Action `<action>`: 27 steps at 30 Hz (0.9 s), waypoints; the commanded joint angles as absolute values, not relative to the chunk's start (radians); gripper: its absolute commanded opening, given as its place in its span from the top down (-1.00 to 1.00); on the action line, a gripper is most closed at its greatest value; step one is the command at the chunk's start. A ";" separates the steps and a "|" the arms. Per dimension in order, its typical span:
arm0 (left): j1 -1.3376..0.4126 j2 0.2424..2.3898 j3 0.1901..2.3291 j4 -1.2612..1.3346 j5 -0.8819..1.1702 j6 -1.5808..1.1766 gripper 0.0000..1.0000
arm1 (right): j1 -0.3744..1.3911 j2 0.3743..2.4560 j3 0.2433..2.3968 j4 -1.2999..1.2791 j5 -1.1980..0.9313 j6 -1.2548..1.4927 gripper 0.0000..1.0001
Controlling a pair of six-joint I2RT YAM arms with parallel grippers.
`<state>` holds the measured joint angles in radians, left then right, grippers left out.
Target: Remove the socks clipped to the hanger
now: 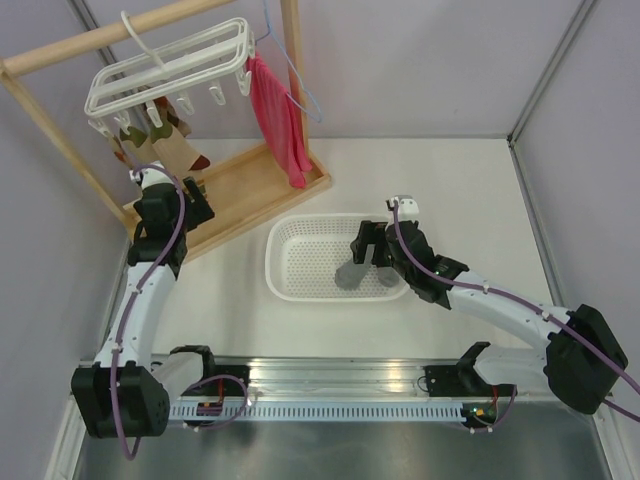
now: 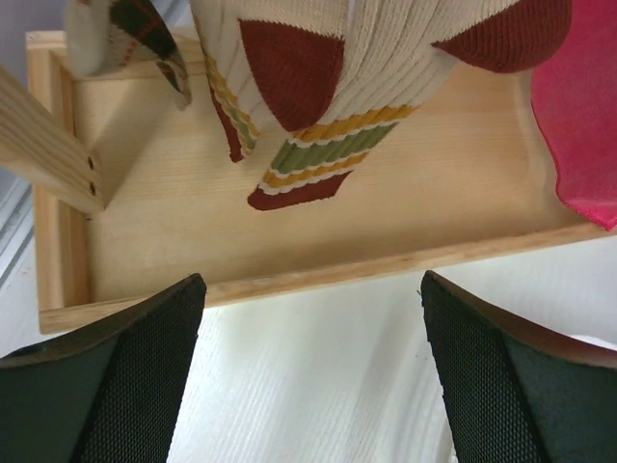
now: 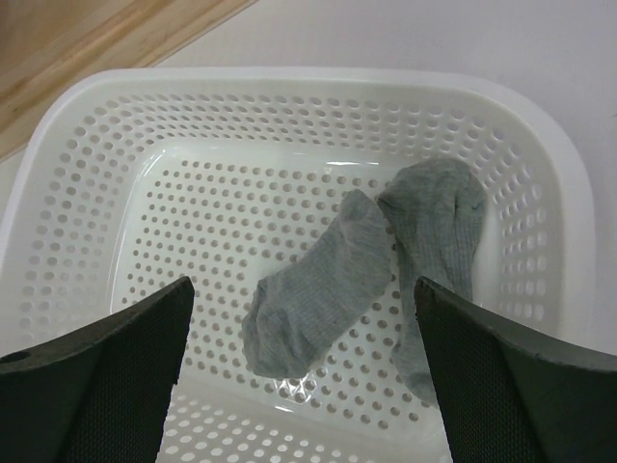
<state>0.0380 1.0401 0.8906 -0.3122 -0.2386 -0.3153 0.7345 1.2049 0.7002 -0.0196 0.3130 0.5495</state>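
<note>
The white hanger [image 1: 170,70] hangs from a wooden rail, with patterned socks [image 1: 160,140] clipped under its left end. My left gripper [image 1: 170,192] sits just below them, open and empty. In the left wrist view the argyle socks [image 2: 328,87] dangle above the open left gripper [image 2: 310,280], not touching it. My right gripper [image 1: 375,250] hovers open over the white mesh basket [image 1: 285,235]. In the right wrist view two plain grey socks [image 3: 318,289] [image 3: 439,222] lie loose in the basket [image 3: 289,82] beneath the open right gripper [image 3: 304,285].
A red cloth [image 1: 278,120] and a thin blue wire hanger [image 1: 300,80] hang at the rail's right end. The wooden rack's tray base [image 1: 250,185] lies under the hanger, and its raised front lip [image 2: 318,275] is close ahead of the left fingers. A rack post [image 2: 48,145] stands to the left.
</note>
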 commanded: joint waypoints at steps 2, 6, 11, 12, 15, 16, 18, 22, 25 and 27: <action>0.041 1.074 0.865 -0.146 -0.192 -0.382 -0.90 | 0.729 1.190 0.735 0.049 0.273 0.537 -0.96; 0.041 1.115 0.832 -0.029 -0.261 -0.397 -0.91 | 0.727 1.177 0.718 0.066 0.264 0.531 -0.96; 0.041 1.225 0.815 0.113 -0.288 -0.385 -0.92 | 0.718 1.157 0.698 0.086 0.252 0.525 -0.96; 0.043 1.248 0.816 0.127 -0.298 -0.385 -0.92 | 0.716 1.155 0.698 0.087 0.245 0.522 -0.96; 0.041 1.305 0.818 0.176 -0.346 -0.383 -0.92 | 0.710 1.157 0.701 0.092 0.241 0.514 -0.96; 0.041 1.313 0.815 0.189 -0.359 -0.380 -0.92 | 0.707 1.158 0.700 0.094 0.238 0.511 -0.96; 0.041 1.333 0.807 0.218 -0.414 -0.382 -0.92 | 0.701 1.164 0.703 0.101 0.233 0.509 -0.96; 0.041 1.342 0.778 0.285 -0.466 -0.370 -0.92 | 0.692 1.192 0.706 0.118 0.219 0.508 -0.96; 0.041 1.364 0.769 0.340 -0.463 -0.345 -0.92 | 0.686 1.223 0.709 0.135 0.204 0.512 -0.96; 0.041 1.394 0.778 0.370 -0.436 -0.336 -0.92 | 0.686 1.242 0.710 0.144 0.186 0.518 -0.96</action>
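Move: The left cream sock with the dark red heel hangs some 9 cm ahead of the empty left hand, about 3 cm to its left, with its middle roughly 5 cm higher. The right cream sock hangs about 10 cm ahead of that hand, 4 cm to its right, equally high; the plaid sock is some 12 cm ahead and 9 cm left, 4 cm up. From the right hand, the left cream sock lies about 15 cm ahead, 45 cm left and 14 cm higher. Towards the lower end of the left cream sock, the left hand reaches about 7 cm forward while sinking some 5 cm, then eases 3 cm left, turning roughly 10 degrees counter-clockwise and tipping up slightly. Its fingers stay wide open on either side of the red heel; contact can't be made out. The right hand, open over the basket, rises about 2 cm and drifts slightly forward and left. ##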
